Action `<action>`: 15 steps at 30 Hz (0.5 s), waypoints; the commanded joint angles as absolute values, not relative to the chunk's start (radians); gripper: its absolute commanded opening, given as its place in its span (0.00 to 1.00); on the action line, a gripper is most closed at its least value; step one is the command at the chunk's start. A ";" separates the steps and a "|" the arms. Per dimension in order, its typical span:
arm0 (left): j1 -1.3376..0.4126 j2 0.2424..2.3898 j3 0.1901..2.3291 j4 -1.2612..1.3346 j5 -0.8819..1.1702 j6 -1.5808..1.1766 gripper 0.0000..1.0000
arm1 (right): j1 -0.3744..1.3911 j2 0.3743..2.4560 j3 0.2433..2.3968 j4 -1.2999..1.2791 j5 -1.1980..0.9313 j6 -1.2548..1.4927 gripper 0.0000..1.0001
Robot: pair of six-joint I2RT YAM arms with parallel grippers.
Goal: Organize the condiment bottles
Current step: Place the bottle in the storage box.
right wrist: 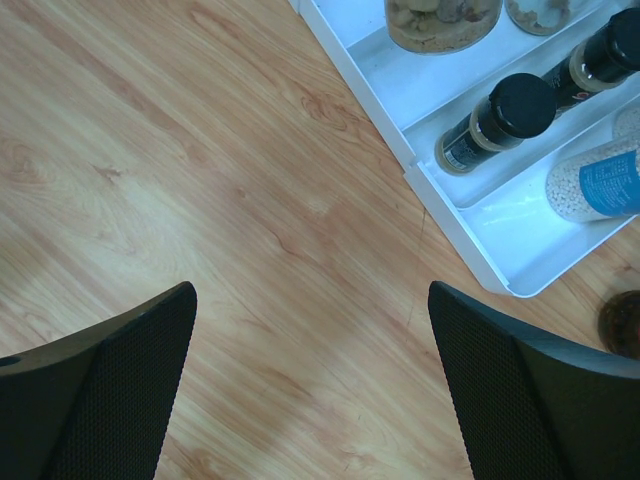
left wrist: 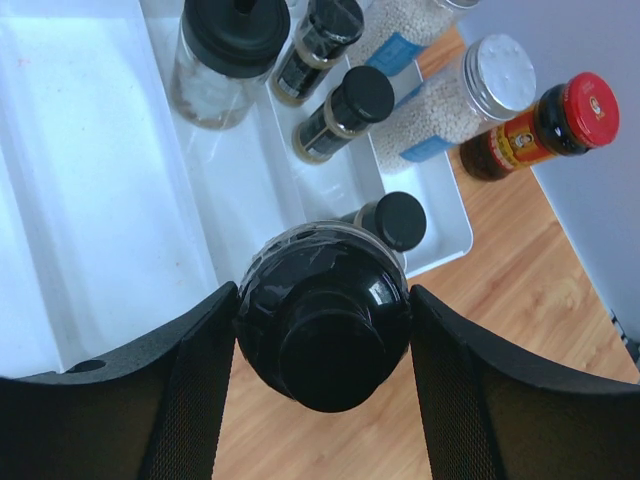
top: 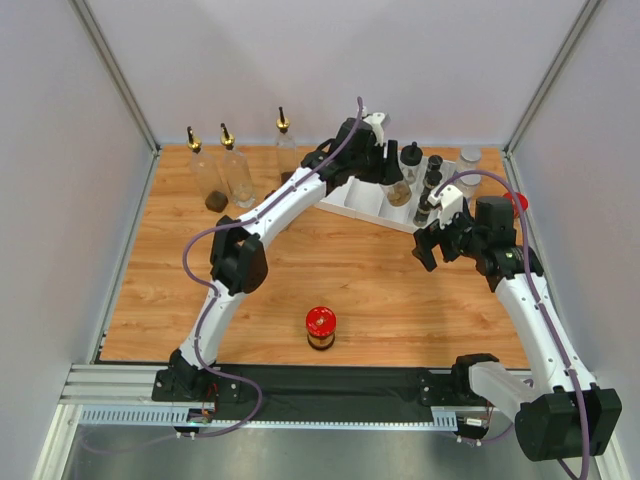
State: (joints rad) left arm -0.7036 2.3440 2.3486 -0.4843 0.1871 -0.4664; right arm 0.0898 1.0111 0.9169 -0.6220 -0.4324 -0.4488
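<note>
My left gripper (left wrist: 322, 300) is shut on a black-capped glass jar (left wrist: 322, 340) and holds it at the near edge of the white divided tray (left wrist: 90, 200); in the top view it is at the tray (top: 386, 172). In the tray stand a wide black-lidded jar (left wrist: 228, 50), small black-capped jars (left wrist: 345, 110) and silver-lidded shakers (left wrist: 460, 95). A red-lidded dark jar (left wrist: 545, 125) stands beside the tray. Another red-lidded jar (top: 320, 328) stands alone near the front. Three tall pourer bottles (top: 235, 165) stand at the back left. My right gripper (right wrist: 312, 380) is open and empty above bare wood.
The tray's corner (right wrist: 480, 255) lies on the back side of my right gripper (top: 428, 245). Grey walls close the table at the back and sides. A black rail (top: 330, 380) runs along the near edge.
</note>
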 commanded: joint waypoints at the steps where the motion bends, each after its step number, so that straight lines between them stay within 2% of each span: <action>1: -0.718 2.371 2.410 -0.313 0.143 -0.492 0.06 | 0.084 0.994 0.936 -0.574 -0.391 -0.439 1.00; 15: -0.735 2.479 2.438 -0.288 0.068 -0.454 0.10 | 0.084 0.986 0.936 -0.571 -0.385 -0.436 1.00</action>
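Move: The held black-lidded jar's free spot, the near end of the compartment with the other black-lidded jar, is about 3 cm ahead, 2 cm right and 15 cm below the left hand. That boxed jar is roughly 12 cm ahead and 5 cm right; the front spice bottle is level and 8 cm right, the middle one 5 cm ahead and 10 cm right. From the right hand, the spot is some 22 cm ahead and 8 cm left, about 10 cm lower. The left hand, still gripping the jar, lowers it about 6 cm, easing forward and right, into its box compartment. ##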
